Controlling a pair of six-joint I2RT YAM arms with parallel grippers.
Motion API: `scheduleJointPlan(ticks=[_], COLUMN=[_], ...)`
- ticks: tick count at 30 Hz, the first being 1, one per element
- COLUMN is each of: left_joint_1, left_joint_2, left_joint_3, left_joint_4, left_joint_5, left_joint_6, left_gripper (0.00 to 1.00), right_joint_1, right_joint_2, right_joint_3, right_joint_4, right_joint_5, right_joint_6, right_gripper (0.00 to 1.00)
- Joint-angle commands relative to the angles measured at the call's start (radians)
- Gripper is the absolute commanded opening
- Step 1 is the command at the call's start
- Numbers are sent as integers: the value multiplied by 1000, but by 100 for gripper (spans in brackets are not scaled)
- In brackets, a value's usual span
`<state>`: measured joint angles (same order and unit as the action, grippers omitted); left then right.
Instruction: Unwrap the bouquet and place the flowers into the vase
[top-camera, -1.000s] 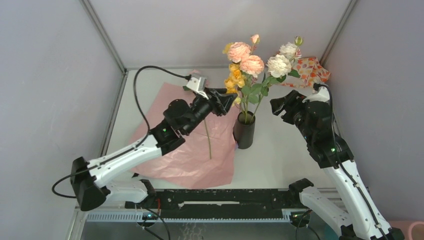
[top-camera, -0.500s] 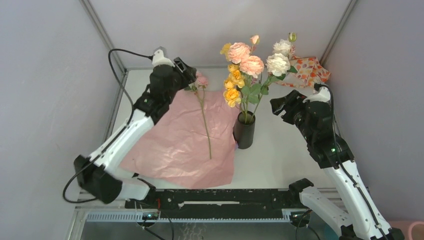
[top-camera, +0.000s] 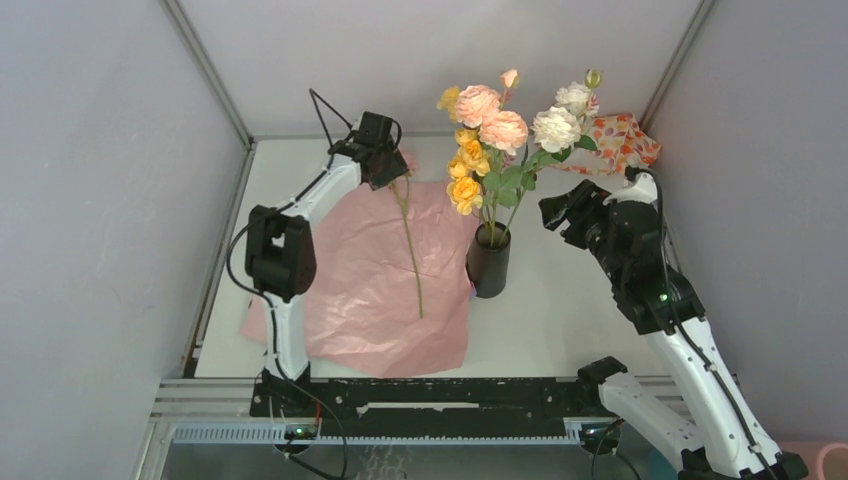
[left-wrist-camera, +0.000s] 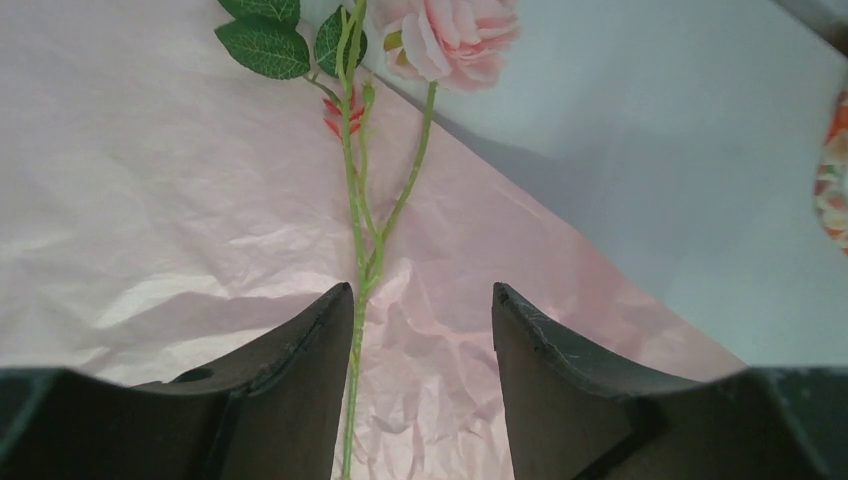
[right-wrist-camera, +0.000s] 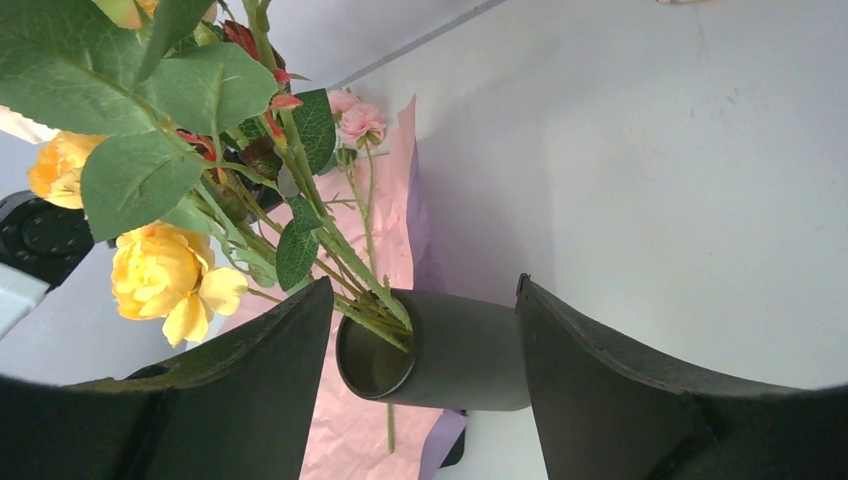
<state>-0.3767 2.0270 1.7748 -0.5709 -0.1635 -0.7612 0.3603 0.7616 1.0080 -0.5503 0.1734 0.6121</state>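
Note:
The bouquet's pink paper (top-camera: 370, 280) lies spread flat on the table. One pink rose (left-wrist-camera: 455, 35) lies on it, its thin green stem (top-camera: 412, 265) running toward the near edge. My left gripper (top-camera: 385, 168) hangs open over the stem's upper end. In the left wrist view the stem (left-wrist-camera: 357, 255) passes between the fingers, close to the left fingertip (left-wrist-camera: 330, 310). The black vase (top-camera: 488, 265) stands upright at the paper's right edge, holding several flowers (top-camera: 500, 125) in peach, yellow and white. My right gripper (top-camera: 562, 212) is open, to the right of the vase (right-wrist-camera: 470, 350) and apart from it.
An orange-flowered patterned cloth (top-camera: 625, 140) lies at the back right corner. Grey walls close in the table on the left, back and right. The flower heads lean out above the vase toward the back. The paper's purple underside (right-wrist-camera: 440, 440) shows by the vase's foot.
My left arm has swung away from the vase to the back left and now reaches over the lying rose's head end. The right arm has not moved.

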Motion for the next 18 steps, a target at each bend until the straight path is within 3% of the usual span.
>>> scheduleJointPlan(ticks=[1, 13, 18], left_joint_1=[20, 69, 82], left_joint_2=[96, 254, 323], left_joint_3=[135, 235, 293], left_joint_4=[-88, -125, -134], left_joint_5=[28, 50, 67], left_joint_6=[-16, -26, -23], left_gripper=[58, 59, 53], right_joint_1=[-7, -8, -10], right_joint_2=[7, 26, 28], right_joint_3=[0, -4, -11], right_joint_4=[42, 48, 56], right_joint_5=[1, 0, -5], right_joint_6=[-2, -3, -1], right_gripper=[76, 76, 76])
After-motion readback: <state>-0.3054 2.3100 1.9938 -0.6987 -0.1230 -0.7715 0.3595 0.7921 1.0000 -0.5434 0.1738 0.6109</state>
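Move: The pink flower's stem, just short of its bloom, lies about 5 cm ahead of the open left hand and some 13 cm below, neither left nor right of it. The bloom is roughly 11 cm ahead and 3 cm to the right; the filled vase stands about 20 cm right and 14 cm back. From the right hand that stem lies some 22 cm ahead, 23 cm left and 29 cm below. The left hand sinks about 8 cm towards the pink flower's stem, easing forward and tipping down, fingers still open. ##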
